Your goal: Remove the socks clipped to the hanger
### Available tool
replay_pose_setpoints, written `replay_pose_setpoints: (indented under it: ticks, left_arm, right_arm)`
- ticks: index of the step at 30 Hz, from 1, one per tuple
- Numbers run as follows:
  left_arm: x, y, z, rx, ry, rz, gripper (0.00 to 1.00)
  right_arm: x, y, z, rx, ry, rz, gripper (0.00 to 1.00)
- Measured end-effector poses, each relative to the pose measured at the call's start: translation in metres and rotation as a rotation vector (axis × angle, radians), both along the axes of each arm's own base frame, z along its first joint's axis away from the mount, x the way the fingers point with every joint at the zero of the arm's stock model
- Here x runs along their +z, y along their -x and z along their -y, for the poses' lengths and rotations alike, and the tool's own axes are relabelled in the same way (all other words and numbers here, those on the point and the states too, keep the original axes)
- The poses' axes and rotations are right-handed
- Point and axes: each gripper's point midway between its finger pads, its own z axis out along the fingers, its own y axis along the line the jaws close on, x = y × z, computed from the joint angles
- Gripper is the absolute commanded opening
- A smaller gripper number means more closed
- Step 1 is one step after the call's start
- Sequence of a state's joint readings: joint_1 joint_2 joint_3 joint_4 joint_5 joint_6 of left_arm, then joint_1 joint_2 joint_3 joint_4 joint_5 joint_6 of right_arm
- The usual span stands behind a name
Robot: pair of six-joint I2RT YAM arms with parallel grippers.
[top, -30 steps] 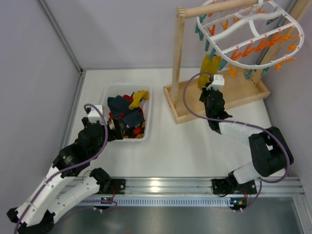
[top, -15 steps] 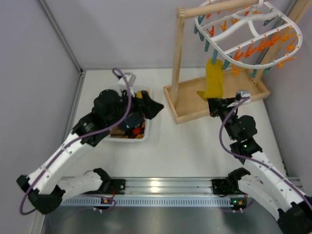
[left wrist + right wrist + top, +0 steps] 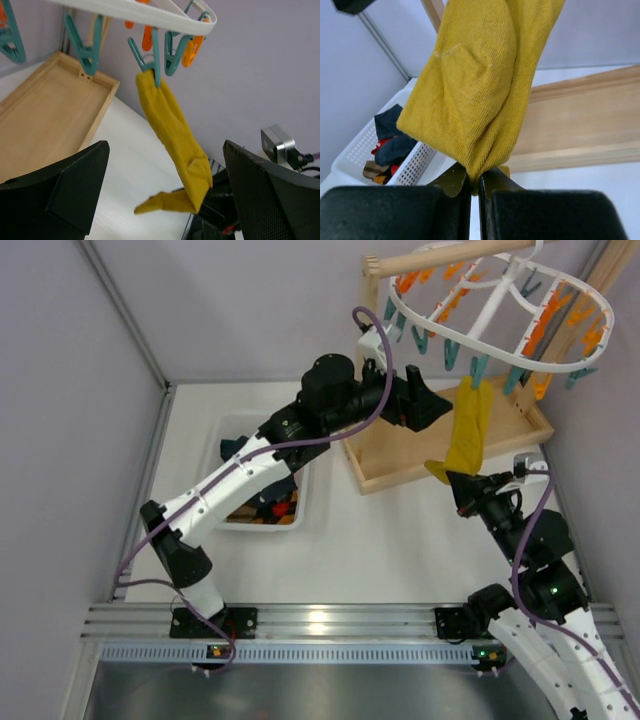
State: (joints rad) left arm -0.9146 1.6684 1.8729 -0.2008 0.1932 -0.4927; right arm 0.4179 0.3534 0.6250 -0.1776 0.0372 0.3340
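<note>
The white oval hanger point(image 3: 500, 310) hangs tilted from the wooden stand, orange and teal clothespins around its rim. One mustard-yellow sock point(image 3: 468, 428) dangles from a teal clothespin point(image 3: 479, 372). My right gripper point(image 3: 462, 486) is shut on the sock's lower end, and the sock stretches slantwise down to it. In the right wrist view the sock point(image 3: 480, 85) bunches into the pinched jaws of the gripper point(image 3: 475, 182). My left gripper point(image 3: 428, 405) is open just left of the sock, apart from it. In the left wrist view the sock point(image 3: 172, 125) and its clothespin point(image 3: 149, 64) show between the wide fingers.
A white basket point(image 3: 262, 526) of dark, red and yellow socks point(image 3: 262, 502) sits left of centre, partly under my left arm. The wooden stand's post point(image 3: 366, 340) and tray base point(image 3: 400, 472) lie under the hanger. Grey walls close in at the left and back.
My left arm swung from the basket up and right to the hanger. My right gripper drew back toward the near edge with the sock's end, stretching it, and the hanger tilted.
</note>
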Motion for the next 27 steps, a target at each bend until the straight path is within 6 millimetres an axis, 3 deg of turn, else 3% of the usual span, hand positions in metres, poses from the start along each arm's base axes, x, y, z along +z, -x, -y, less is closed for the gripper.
replay_pose_setpoints:
  ticks: [7,14,20,27]
  left_arm:
    - [0.005,-0.029,0.040,-0.036,0.063,0.058,0.99]
    - [0.001,-0.039,0.076,-0.120,0.121,0.038,0.99]
    - [0.005,-0.042,0.091,-0.159,0.165,0.044,0.98]
    - [0.014,-0.051,0.092,-0.120,0.184,0.091,0.94]
  right_arm:
    - [-0.010,0.016,0.007,-0.002,0.016,-0.031,0.00]
    - [-0.011,0.017,0.009,-0.004,0.038,-0.031,0.00]
    - [-0.012,0.016,0.009,-0.005,0.043,-0.030,0.00]
    - [-0.012,0.017,0.008,0.003,0.043,-0.031,0.00]
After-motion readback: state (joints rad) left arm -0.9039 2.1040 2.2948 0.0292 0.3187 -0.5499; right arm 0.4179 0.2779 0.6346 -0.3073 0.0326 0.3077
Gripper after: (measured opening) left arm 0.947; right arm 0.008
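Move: The teal clip gripping the top of the yellow sock is about 11 cm to the left hand's right, 6 cm ahead of it and roughly 2 cm higher. At clip height, another teal clip sits some 5 cm left of it and 4 cm farther out, and a third about 6 cm to its right and 1 cm nearer. The sock's middle hangs about 9 cm below the clip and 4 cm nearer. From the right hand, already pinching the sock's lower part, the clip is about 8 cm ahead, 17 cm up and barely to the right. The teal clip on the yellow sock is approached by the open left hand, which goes right about 9 cm and forward some 5 cm, slowing and edging up at the end as its fingers tip upward about 10 degrees and turn slightly clockwise. The right hand keeps its pinch on the sock, draws it back and down about 2 cm, then holds. ##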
